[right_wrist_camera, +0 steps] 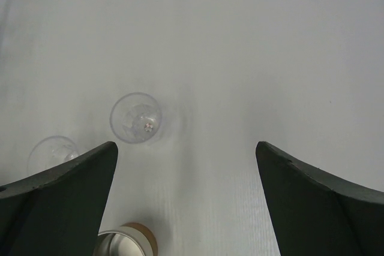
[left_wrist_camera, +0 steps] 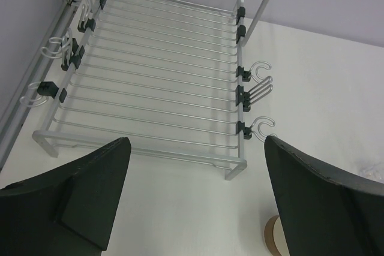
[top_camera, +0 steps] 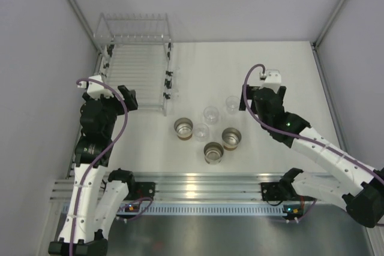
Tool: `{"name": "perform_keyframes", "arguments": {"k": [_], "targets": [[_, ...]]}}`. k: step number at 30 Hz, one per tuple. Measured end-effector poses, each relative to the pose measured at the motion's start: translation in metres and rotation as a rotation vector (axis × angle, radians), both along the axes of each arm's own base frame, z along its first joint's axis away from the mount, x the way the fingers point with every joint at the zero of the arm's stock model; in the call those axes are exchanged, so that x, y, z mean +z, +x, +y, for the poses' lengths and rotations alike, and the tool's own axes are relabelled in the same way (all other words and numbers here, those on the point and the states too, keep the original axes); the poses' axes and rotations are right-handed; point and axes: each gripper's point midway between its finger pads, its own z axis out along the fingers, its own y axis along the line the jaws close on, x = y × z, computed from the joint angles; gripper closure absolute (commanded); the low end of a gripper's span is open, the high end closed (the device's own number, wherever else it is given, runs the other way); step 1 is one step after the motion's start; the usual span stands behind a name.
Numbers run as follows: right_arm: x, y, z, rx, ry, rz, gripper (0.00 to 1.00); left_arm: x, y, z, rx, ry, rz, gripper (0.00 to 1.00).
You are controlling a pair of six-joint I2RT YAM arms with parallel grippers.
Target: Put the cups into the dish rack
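Observation:
The silvery-grey dish rack point(top_camera: 135, 58) stands at the far left with nothing in it; the left wrist view shows its bare tines point(left_wrist_camera: 156, 82). Three cream cups with silvery insides point(top_camera: 183, 128) point(top_camera: 231, 137) point(top_camera: 213, 152) and three clear cups point(top_camera: 210, 114) point(top_camera: 231, 104) point(top_camera: 201, 131) stand upright mid-table. My left gripper point(top_camera: 114, 101) point(left_wrist_camera: 197, 145) hovers open just before the rack's near end, and a cream cup's edge point(left_wrist_camera: 273, 235) shows by its right finger. My right gripper point(top_camera: 264, 97) point(right_wrist_camera: 186, 148) is open over bare table, right of a clear cup point(right_wrist_camera: 136, 117), with a cream cup point(right_wrist_camera: 126, 241) near its left finger.
Black clips and wire hooks point(left_wrist_camera: 255, 97) stick out along the rack's right side. Grey walls close in the table on the left, back and right. A metal rail point(top_camera: 204, 184) carrying both arm bases runs along the near edge.

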Motion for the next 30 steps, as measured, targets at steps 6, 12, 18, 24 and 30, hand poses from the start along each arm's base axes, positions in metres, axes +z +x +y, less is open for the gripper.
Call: {"name": "perform_keyframes", "arguments": {"k": [6,12,18,24,30], "targets": [[-0.015,0.012,0.020,0.042,-0.013,0.065,0.02,0.000,0.000,0.000,-0.003,0.000,-0.001,0.01],[-0.042,0.017,0.035,0.091,-0.030,0.148,0.05,0.002,-0.001,-0.001,-0.004,-0.001,-0.007,0.01],[-0.056,0.031,0.044,0.107,-0.021,0.190,0.15,0.003,-0.002,-0.001,-0.005,-0.001,-0.012,0.01],[-0.065,0.047,0.050,0.110,-0.016,0.215,0.22,0.004,-0.002,-0.002,-0.007,-0.001,-0.014,0.01],[-0.084,0.055,0.048,0.103,-0.014,0.257,0.23,0.004,-0.002,-0.002,-0.007,-0.001,-0.014,0.01]]}}
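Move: The clear cup nearest the right hand stands about 7 cm ahead of it, 7 cm to its left and some 17 cm below. From that cup, another clear cup is about 9 cm farther left and 4 cm nearer the base; a steel cup stands roughly 13 cm straight back. From the left hand the same clear cup lies about 9 cm ahead, 42 cm to the right and some 24 cm below. Sinking about 8 cm while going forward and left some 5 cm each, the right hand closes in from above on the nearest clear cup, its leftward travel dying out towards the end. The fingers tip some 15 degrees further down, the hand turns slightly counter-clockwise, and the gap narrows from fully open to about three quarters, without gripping anything. ##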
